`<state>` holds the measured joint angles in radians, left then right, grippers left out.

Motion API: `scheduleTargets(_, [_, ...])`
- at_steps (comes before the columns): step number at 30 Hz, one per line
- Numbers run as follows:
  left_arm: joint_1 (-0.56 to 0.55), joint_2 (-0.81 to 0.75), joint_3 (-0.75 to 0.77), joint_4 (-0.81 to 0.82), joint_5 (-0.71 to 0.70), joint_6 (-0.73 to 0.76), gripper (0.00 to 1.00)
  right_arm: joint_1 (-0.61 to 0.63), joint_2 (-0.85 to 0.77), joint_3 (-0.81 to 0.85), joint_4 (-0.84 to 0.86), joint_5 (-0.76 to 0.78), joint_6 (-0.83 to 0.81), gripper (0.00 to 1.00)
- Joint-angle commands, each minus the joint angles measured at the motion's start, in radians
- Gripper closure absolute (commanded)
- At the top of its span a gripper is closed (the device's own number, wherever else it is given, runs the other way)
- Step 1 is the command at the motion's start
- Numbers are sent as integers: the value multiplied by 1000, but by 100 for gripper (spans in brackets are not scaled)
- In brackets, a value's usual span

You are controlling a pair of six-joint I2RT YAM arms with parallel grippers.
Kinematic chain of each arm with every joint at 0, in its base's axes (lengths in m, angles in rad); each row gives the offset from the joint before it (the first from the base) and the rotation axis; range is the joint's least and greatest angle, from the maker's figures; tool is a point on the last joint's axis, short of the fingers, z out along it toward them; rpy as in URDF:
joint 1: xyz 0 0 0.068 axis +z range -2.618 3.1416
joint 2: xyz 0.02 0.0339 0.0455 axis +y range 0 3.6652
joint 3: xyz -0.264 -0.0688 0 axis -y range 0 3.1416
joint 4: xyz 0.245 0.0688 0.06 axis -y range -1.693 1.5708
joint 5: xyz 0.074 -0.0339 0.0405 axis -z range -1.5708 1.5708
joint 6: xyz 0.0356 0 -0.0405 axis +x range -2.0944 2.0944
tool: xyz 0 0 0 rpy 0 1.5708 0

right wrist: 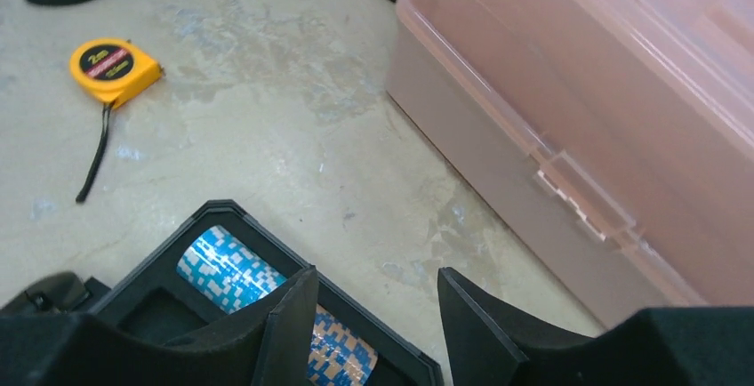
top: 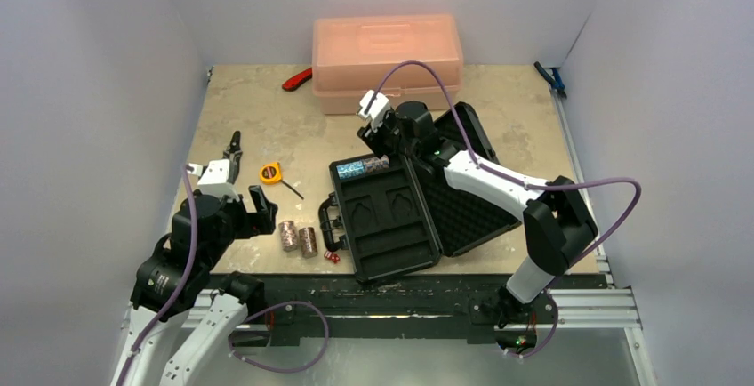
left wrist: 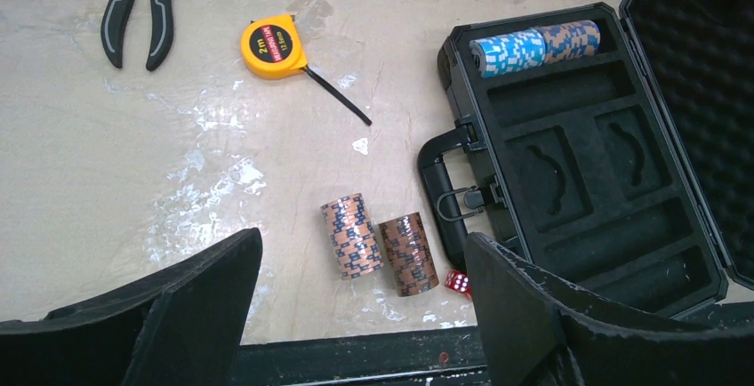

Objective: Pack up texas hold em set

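Note:
The black foam-lined briefcase (top: 391,226) lies open mid-table, its lid to the right. In its far slot lie a blue chip stack (left wrist: 507,52) and a tan-and-blue stack (left wrist: 567,41). Two reddish-brown stacks (left wrist: 353,236) (left wrist: 409,253) lie on the table left of the handle. A red die (left wrist: 457,282) sits beside them. My left gripper (left wrist: 364,237) hovers open above these stacks, holding nothing. My right gripper (right wrist: 376,272) is open and empty over the case's far edge. One of its fingers (right wrist: 284,315) is above the tan-and-blue stack (right wrist: 342,355).
A translucent pink box (top: 388,61) stands at the back, close to the right gripper. A yellow tape measure (top: 270,172) and black pliers (top: 234,148) lie on the left. A red-handled tool (top: 298,79) lies left of the pink box. Blue-handled pliers (top: 551,77) lie at the far right.

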<state>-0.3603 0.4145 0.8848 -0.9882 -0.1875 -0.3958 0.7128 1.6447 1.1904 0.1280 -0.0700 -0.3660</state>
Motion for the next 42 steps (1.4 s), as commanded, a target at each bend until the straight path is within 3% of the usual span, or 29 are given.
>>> scheduleTargets(1, [6, -8, -9, 35, -11, 25, 16, -7, 4, 32, -1, 179, 331, 45])
scheduleTargets(5, [6, -7, -9, 35, -10, 26, 16, -20, 37, 62, -103, 297, 491, 48])
scheduleTargets(11, [6, -7, -9, 34, -14, 24, 16, -92, 69, 41, -156, 246, 612, 75])
scheduleTargets(24, [6, -5, -7, 28, -30, 18, 16, -119, 171, 63, -210, 150, 625, 100])
scheduleTargets(42, [6, 3, -7, 28, -29, 18, 16, -103, 201, 34, -154, -121, 561, 100])
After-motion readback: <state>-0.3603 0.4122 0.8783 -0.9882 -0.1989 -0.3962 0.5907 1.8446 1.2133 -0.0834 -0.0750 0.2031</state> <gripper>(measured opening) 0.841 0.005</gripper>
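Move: The tan-and-blue chip stack I have just left in the case's far slot lies almost straight under my right hand, roughly 14 cm down and 1 cm back. The blue-white stack is about 6 cm to its left and 1 cm nearer me than it. The middle of the pink box is some 22 cm ahead of my right hand and 3 cm right. From my left hand, the tan-and-blue stack is about 22 cm ahead and 25 cm right. I shut the half-open fingers of my empty right hand while swinging about 7 cm right and a little forward, turning them clockwise and tipping them down. Sinking about 13 cm in all, I ease back over the slot's right end. Then I nudge some 2 cm left, bringing the closed tips up against the right end of the tan-and-blue stack. ##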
